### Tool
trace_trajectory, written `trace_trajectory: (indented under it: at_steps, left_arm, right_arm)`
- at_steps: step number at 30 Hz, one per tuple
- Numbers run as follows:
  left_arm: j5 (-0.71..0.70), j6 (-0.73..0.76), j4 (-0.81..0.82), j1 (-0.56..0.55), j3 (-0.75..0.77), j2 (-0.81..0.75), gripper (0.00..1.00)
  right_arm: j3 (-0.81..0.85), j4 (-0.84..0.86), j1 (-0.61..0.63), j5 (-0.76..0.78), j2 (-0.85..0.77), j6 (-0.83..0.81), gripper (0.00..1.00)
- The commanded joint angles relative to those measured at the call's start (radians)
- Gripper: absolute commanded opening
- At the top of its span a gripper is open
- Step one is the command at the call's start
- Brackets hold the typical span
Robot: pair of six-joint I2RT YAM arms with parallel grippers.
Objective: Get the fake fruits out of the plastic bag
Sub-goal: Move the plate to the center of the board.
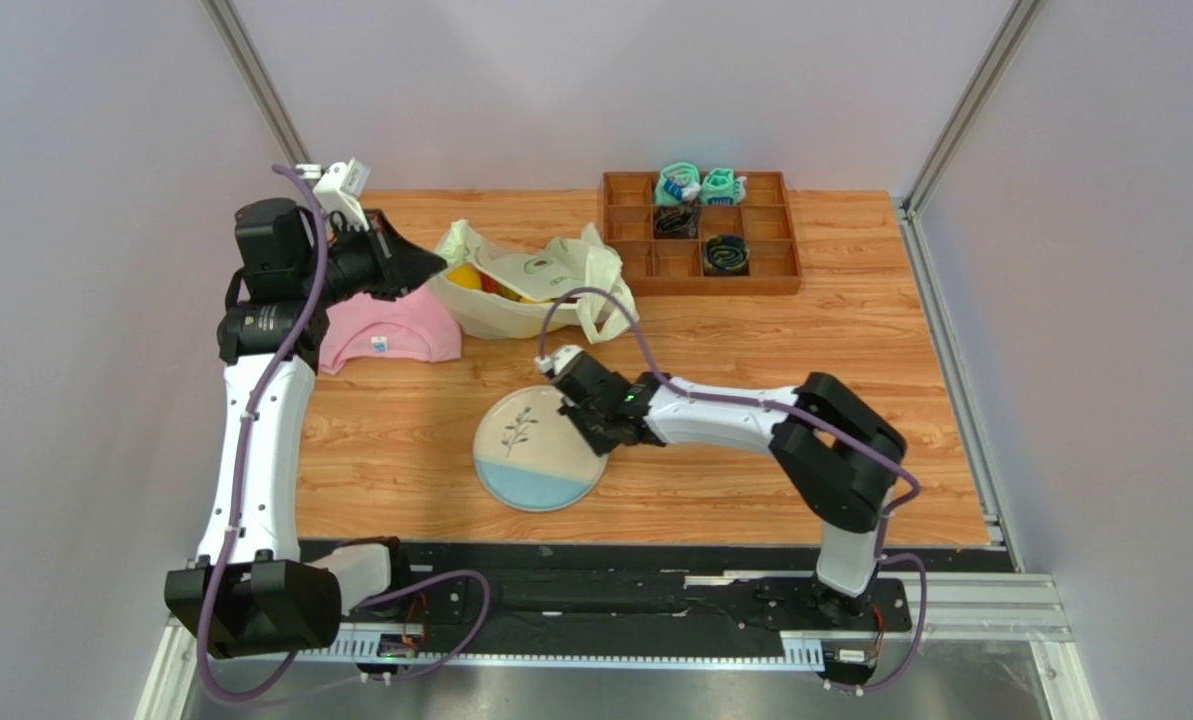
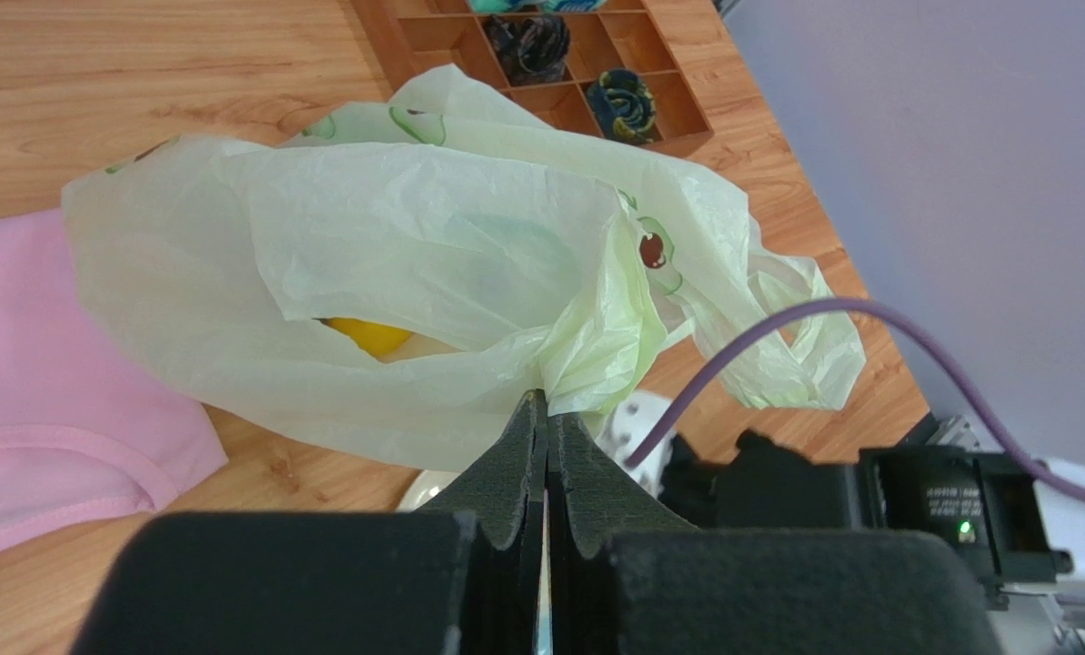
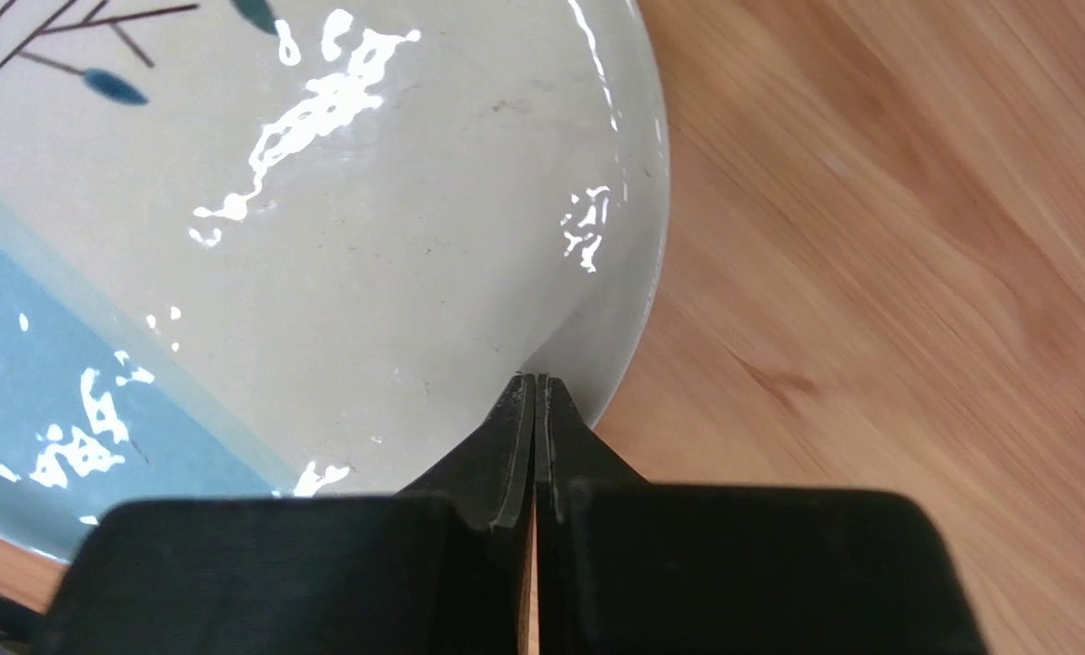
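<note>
The plastic bag (image 1: 535, 282) lies crumpled at the back middle of the table, pale yellow-green and translucent. A yellow fake fruit (image 1: 472, 279) shows in its open left side, and in the left wrist view this fruit (image 2: 367, 335) peeks through the mouth of the bag (image 2: 411, 232). My left gripper (image 1: 425, 266) is at the bag's left edge, shut, with the plastic gathered to a pucker at its tips (image 2: 548, 399). Other fruits, one of them red, show in the bag's opening beside the yellow one. My right gripper (image 1: 605, 432) is shut with nothing in it, low over the right rim of the plate (image 3: 370, 205).
A pink folded cloth (image 1: 384, 330) lies left of the bag, under my left arm. A brown wooden tray (image 1: 775, 248) with teal and black small items stands at the back right. The plate (image 1: 535, 450) sits near the table's front. Walls close in both sides.
</note>
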Motion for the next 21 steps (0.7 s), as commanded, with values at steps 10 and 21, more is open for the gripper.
trace_trajectory:
  at_steps: [10, 21]
  left_arm:
    - [0.055, -0.047, -0.037, 0.007, -0.077, -0.064, 0.0]
    - [0.095, 0.023, -0.103, 0.006, -0.18, -0.177, 0.01]
  right_arm:
    - [-0.141, -0.293, -0.168, -0.153, -0.442, -0.107, 0.05]
    - [0.263, -0.212, -0.166, -0.373, -0.509, -0.448, 0.53]
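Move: The right hand's shut fingertips are down on the inside of the plate's right rim; the plate's middle lies about 9 cm to the left, level fore and aft, practically at tip height. The bag's middle is roughly 20 cm ahead, 9 cm left and 10 cm up; the wooden box is some 38 cm ahead and 17 cm right, on the table. From the left hand, which already holds the bag's corner, the plate is around 9 cm back, 12 cm right and 32 cm below. Fingertips still bearing on the inside of the plate's right rim, the right hand quickly drags the plate about 12 cm right with a slight drift back, then comes free and climbs some 23 cm, swinging 7 cm back to the left and a little forward while its fingers open to about half and the wrist tilts up and turns counter-clockwise. The left hand keeps its pinch on the bag's corner and, as the drag goes on, sinks and draws back towards the base by about 5 cm each, tipping down some 10 degrees. ##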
